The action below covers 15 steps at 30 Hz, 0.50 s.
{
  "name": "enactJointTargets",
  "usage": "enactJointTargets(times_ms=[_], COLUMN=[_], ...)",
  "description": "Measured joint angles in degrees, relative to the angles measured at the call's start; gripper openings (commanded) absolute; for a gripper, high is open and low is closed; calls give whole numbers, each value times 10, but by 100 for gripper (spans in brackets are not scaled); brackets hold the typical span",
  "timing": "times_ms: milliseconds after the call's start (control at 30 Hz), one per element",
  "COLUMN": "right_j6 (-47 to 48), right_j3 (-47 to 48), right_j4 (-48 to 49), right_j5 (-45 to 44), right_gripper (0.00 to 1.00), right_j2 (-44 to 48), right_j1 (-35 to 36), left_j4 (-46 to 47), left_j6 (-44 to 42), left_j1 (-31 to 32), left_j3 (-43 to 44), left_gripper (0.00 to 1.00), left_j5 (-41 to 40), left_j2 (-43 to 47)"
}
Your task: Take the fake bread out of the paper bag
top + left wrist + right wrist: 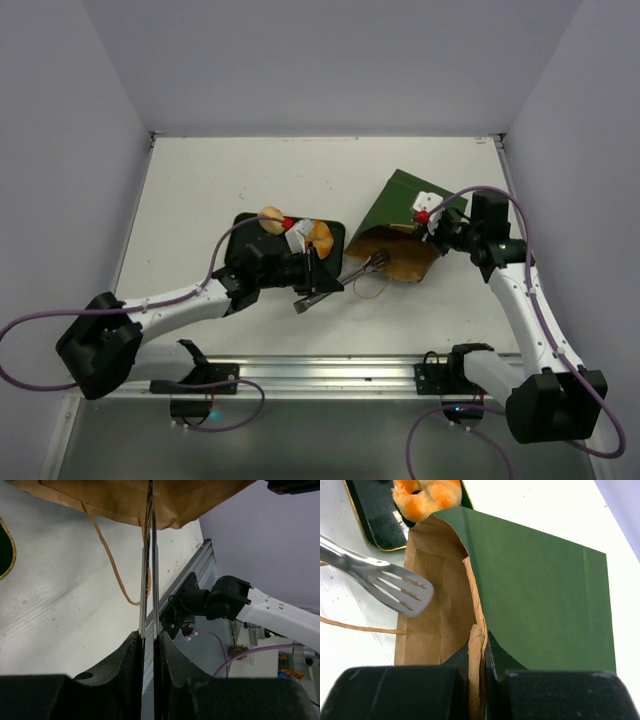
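The paper bag [405, 205] lies tilted on the table, green side up, with its brown mouth [392, 258] facing the near edge. My right gripper [432, 225] is shut on the bag's upper rim [479, 630], pinching paper and handle. My left gripper [315, 278] is shut on the metal tongs [352, 274], whose tips reach the bag's mouth [150, 502]. In the right wrist view the tongs' slotted head [395, 587] hovers in front of the opening. A tan bun [270, 218] and an orange roll [320, 233] lie on the dark tray [250, 228]. I see no bread inside the bag.
A string handle [372, 290] loops on the table in front of the bag and also shows in the left wrist view [112, 565]. The metal rail [330, 365] runs along the near edge. Walls close in the table on three sides.
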<state>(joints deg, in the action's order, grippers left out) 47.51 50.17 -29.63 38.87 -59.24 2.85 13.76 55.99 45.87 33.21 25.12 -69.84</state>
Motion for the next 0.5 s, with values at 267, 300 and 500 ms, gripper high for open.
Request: enactJointTargets(times_ms=[267,300,500], right_j6=[5,3,-11], right_j3=[0,0,-9], right_j4=[-7,-5,18], right_j5=[7,7,-3], right_gripper=[0,0,1], right_j2=[0,0,0], right_j1=[0,0,0], left_j4=[68,76,135], left_j6=[47,56,126], left_j1=[20,24,35], left_j3=[52,58,71], left_gripper=[13,13,17], left_j5=[-27,-32,-62], left_j2=[-123,-132,-187])
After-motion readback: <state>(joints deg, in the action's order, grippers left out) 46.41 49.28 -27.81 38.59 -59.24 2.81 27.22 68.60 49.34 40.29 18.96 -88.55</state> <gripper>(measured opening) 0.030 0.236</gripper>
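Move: The paper bag's mouth opens about 16 cm right of the left hand, 10 cm ahead and 7 cm below; from the right hand it lies roughly 6 cm left, 2 cm back and 8 cm down. The bag's loose handle loop hangs some 11 cm right of the left hand, 4 ahead and 13 below. The tray lies about 11 cm left and 13 ahead, the ring-shaped bread in it 4 left and 15 ahead, both 14 lower. Into the open paper bag go the tongs, head first, still gripped by the left hand as it drives about 6 cm to the right and some 4 cm forward, sinking roughly 2 cm, mostly at the start, while the wrist turns about 10 degrees. The right hand stays in place, keeping its pinch on the bag's upper rim and handle to hold the mouth open. ##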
